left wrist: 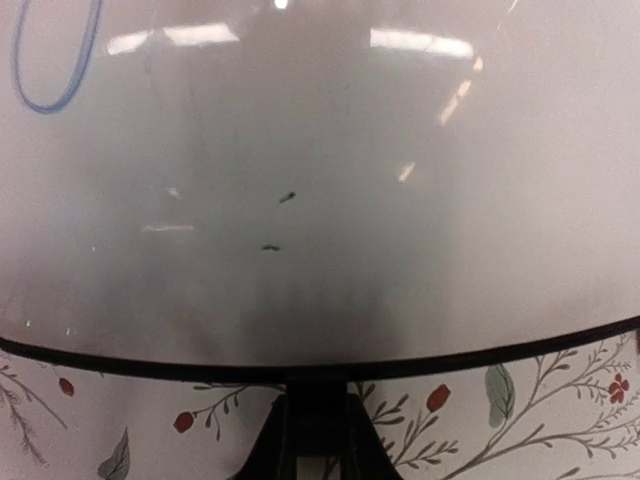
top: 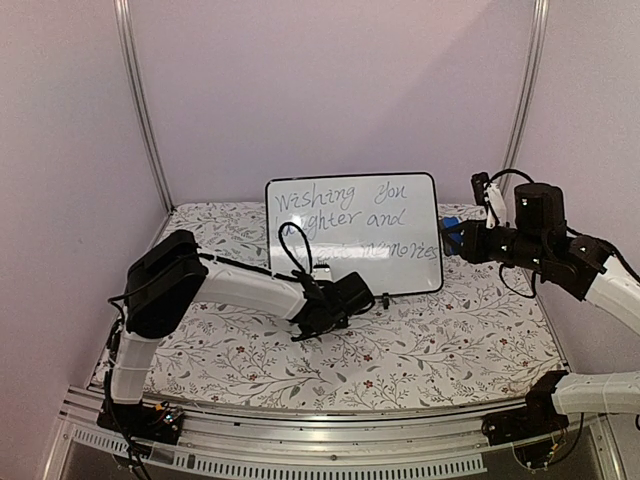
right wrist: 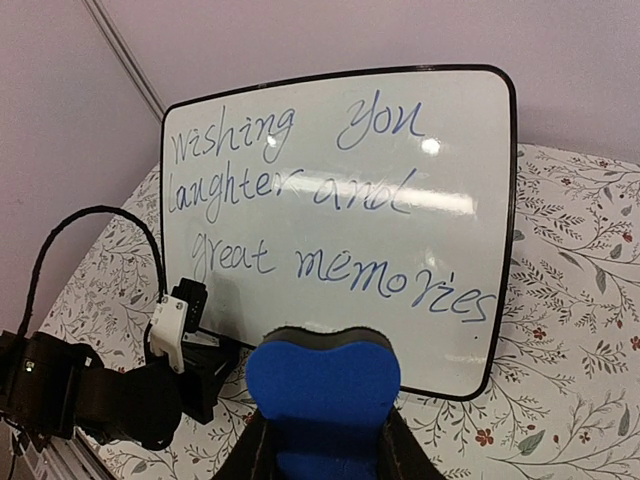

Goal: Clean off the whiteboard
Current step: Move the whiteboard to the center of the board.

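The whiteboard [top: 355, 235] stands upright at the middle of the table, with blue cursive writing in three lines across it [right wrist: 340, 200]. My left gripper [top: 352, 297] sits low at the board's bottom edge. In the left wrist view its dark fingers [left wrist: 318, 420] are shut on the black bottom rim at a small foot, and the glossy board [left wrist: 320, 150] fills the frame. My right gripper [top: 455, 240] hovers just off the board's right edge, facing its front. It [right wrist: 322, 440] is shut on a blue eraser [right wrist: 322, 385], which is apart from the board.
A floral tablecloth [top: 450, 340] covers the table. The left arm's black cable [top: 295, 245] loops in front of the board's lower left. Metal posts [top: 140, 100] stand at the back corners against pale walls. The left wrist body [right wrist: 120, 400] lies low and left of the eraser.
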Controlling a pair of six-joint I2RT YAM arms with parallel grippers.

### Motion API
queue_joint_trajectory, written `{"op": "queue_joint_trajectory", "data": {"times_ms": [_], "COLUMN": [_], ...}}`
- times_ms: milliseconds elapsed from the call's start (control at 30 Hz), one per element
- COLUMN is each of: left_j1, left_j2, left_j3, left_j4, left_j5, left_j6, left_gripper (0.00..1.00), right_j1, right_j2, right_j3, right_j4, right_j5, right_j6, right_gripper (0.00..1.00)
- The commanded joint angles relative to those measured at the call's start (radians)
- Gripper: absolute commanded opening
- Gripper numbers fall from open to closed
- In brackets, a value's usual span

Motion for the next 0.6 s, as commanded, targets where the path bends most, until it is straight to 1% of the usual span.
{"op": "queue_joint_trajectory", "data": {"times_ms": [0, 133, 233, 400, 567], "left_j1": [-0.01, -0.01, -0.01, -0.035, -0.083], "left_j2": [0.055, 0.06, 0.06, 0.035, 0.039], "left_j3": [0.047, 0.058, 0.065, 0.057, 0.059], "left_j4": [-0.048, -0.048, -0.053, -0.071, -0.094], "left_j5": [0.074, 0.042, 0.051, 0.043, 0.032], "left_j6": [0.018, 0.017, -0.016, -0.079, -0.133], "left_gripper": [0.0, 0.0, 0.0, 0.0, 0.0], "right_j1": [-0.003, -0.003, -0.002, -0.003, -0.003], "right_j2": [-0.006, -0.016, -0.015, 0.002, -0.02], "right_j3": [0.024, 0.021, 0.045, 0.115, 0.137], "right_j4": [0.001, 0.044, 0.06, 0.022, 0.013], "right_j5": [-0.024, 0.01, 0.01, 0.0, 0.011], "right_j6": [0.015, 0.003, -0.033, -0.045, -0.06], "right_gripper": [0.17, 0.17, 0.17, 0.17, 0.18]}}
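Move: The whiteboard stands just in front of my left hand, its middle about 5 cm farther out, 6 cm to the right and 12 cm up. Its right black foot is about 12 cm to the right of that hand and 2 cm ahead, at about the same height. From my right hand, which already holds the blue eraser, the board's middle lies some 17 cm to the left, 7 cm ahead and 14 cm lower. I raise my right hand about 5 cm, slowly at first and then faster, and tip its fingers up some 5 to 10 degrees, carrying the eraser clear of the whiteboard. My left hand, low at the board's bottom edge, keeps its narrow grip on the left foot and stays almost in place, only easing about half a centimetre back and to the right at the end. ##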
